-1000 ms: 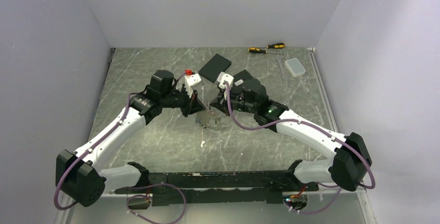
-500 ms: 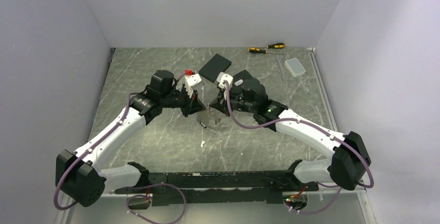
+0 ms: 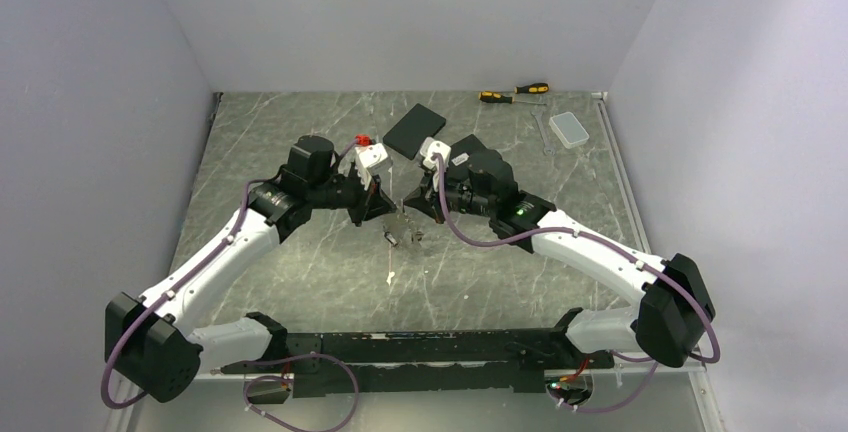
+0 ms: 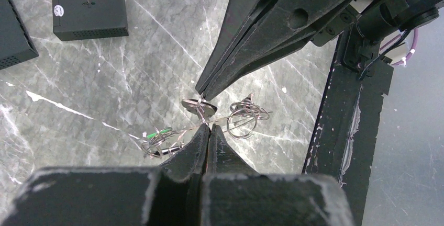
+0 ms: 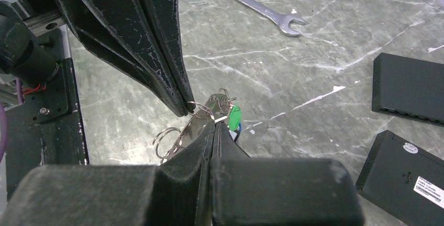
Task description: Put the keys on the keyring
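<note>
My left gripper (image 3: pixel 391 214) and right gripper (image 3: pixel 405 206) meet tip to tip above mid-table, both shut. From the left wrist, my own fingertips (image 4: pixel 208 127) pinch the thin grey wire of the keyring (image 4: pixel 246 115), which runs sideways past them. The right fingers (image 4: pixel 246 37) come down from above and nip a silver key head (image 4: pixel 199 105). Small split rings (image 4: pixel 242 123) and a green-headed key (image 4: pixel 158 132) hang on the wire. From the right wrist, the right gripper (image 5: pixel 213 123) sits beside the green key head (image 5: pixel 234 116), with the left fingers (image 5: pixel 157 43) opposite. The bundle of keys (image 3: pixel 404 233) dangles below both tips.
Two yellow-and-black screwdrivers (image 3: pixel 513 92), a clear plastic box (image 3: pixel 571 129) and a wrench (image 3: pixel 541 130) lie at the back right. A black box (image 3: pixel 416 130) lies just beyond the grippers. A small whitish piece (image 3: pixel 390 275) rests on the marble nearer the bases.
Both arms have stayed in place, still tip to tip. The hanging bundle looks more bunched than a second ago. Both grippers stayed shut.
</note>
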Robot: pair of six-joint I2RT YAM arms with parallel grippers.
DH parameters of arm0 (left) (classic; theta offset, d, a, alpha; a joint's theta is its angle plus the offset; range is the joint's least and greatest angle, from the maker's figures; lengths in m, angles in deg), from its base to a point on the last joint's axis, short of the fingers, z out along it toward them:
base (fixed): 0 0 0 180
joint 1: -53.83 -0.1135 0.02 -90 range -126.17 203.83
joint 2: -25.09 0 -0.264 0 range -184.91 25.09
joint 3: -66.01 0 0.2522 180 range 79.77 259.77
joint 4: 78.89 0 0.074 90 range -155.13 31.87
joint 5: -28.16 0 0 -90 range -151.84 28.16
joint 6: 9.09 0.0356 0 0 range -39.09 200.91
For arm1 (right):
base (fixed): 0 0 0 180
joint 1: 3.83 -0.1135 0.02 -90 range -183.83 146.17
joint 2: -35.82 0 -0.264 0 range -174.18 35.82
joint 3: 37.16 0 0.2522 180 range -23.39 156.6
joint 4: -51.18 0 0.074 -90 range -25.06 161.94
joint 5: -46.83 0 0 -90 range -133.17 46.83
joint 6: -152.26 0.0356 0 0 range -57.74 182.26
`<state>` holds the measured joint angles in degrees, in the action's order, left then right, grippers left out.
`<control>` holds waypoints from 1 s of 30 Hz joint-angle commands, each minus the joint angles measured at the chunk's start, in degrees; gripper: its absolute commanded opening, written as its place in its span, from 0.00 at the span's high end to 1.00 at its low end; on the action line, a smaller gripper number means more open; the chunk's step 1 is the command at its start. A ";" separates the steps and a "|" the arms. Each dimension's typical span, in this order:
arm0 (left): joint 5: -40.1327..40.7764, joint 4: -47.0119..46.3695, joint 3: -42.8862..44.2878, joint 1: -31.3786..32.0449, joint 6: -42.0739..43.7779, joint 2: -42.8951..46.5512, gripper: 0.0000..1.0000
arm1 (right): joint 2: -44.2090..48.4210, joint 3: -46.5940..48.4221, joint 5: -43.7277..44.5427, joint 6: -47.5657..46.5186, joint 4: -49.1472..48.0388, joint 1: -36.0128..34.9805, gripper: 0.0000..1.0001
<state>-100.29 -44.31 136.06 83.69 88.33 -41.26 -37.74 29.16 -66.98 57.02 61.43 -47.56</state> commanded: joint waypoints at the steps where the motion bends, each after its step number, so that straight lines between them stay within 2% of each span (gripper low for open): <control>1: -2.36 -3.54 1.71 0.72 0.91 2.70 1.00 | 1.09 1.55 0.70 0.79 -1.75 1.03 1.00; 14: -2.32 -4.21 1.29 0.72 1.05 3.40 1.00 | 1.26 1.12 -0.84 2.11 -1.51 1.88 0.99; 25: -2.59 -4.21 1.25 0.72 1.32 3.58 1.00 | 2.21 0.82 -0.23 1.47 -0.85 2.06 0.72; 30: -2.65 -4.12 1.27 0.71 1.37 3.75 1.00 | 3.70 0.18 -0.05 0.71 -1.10 2.24 0.67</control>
<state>-100.69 -45.01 136.04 84.09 88.81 -39.44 -37.17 29.16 -67.42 58.77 61.89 -45.72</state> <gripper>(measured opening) 0.011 0.317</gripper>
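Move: The round-headed key is at the right fingertips, about 1 cm back, 1 cm left and 1 cm below that hand point; the ring shut in the left fingers puts it about 1 cm ahead, 1 cm right and 1 cm below the left one. From the right hand, the green key and black tag hang roughly level fore and aft, 3 cm left and 8 cm down; the end rings hang some 5 cm back, 1 cm right and 4 cm down. Let go of the key with the right gripper: ease it a little to the right, then open its fingers to about a third while drawing off to the right and forward, about 1 cm in all. Keep the left gripper shut on its ring throughout and raise it about 1 cm. ##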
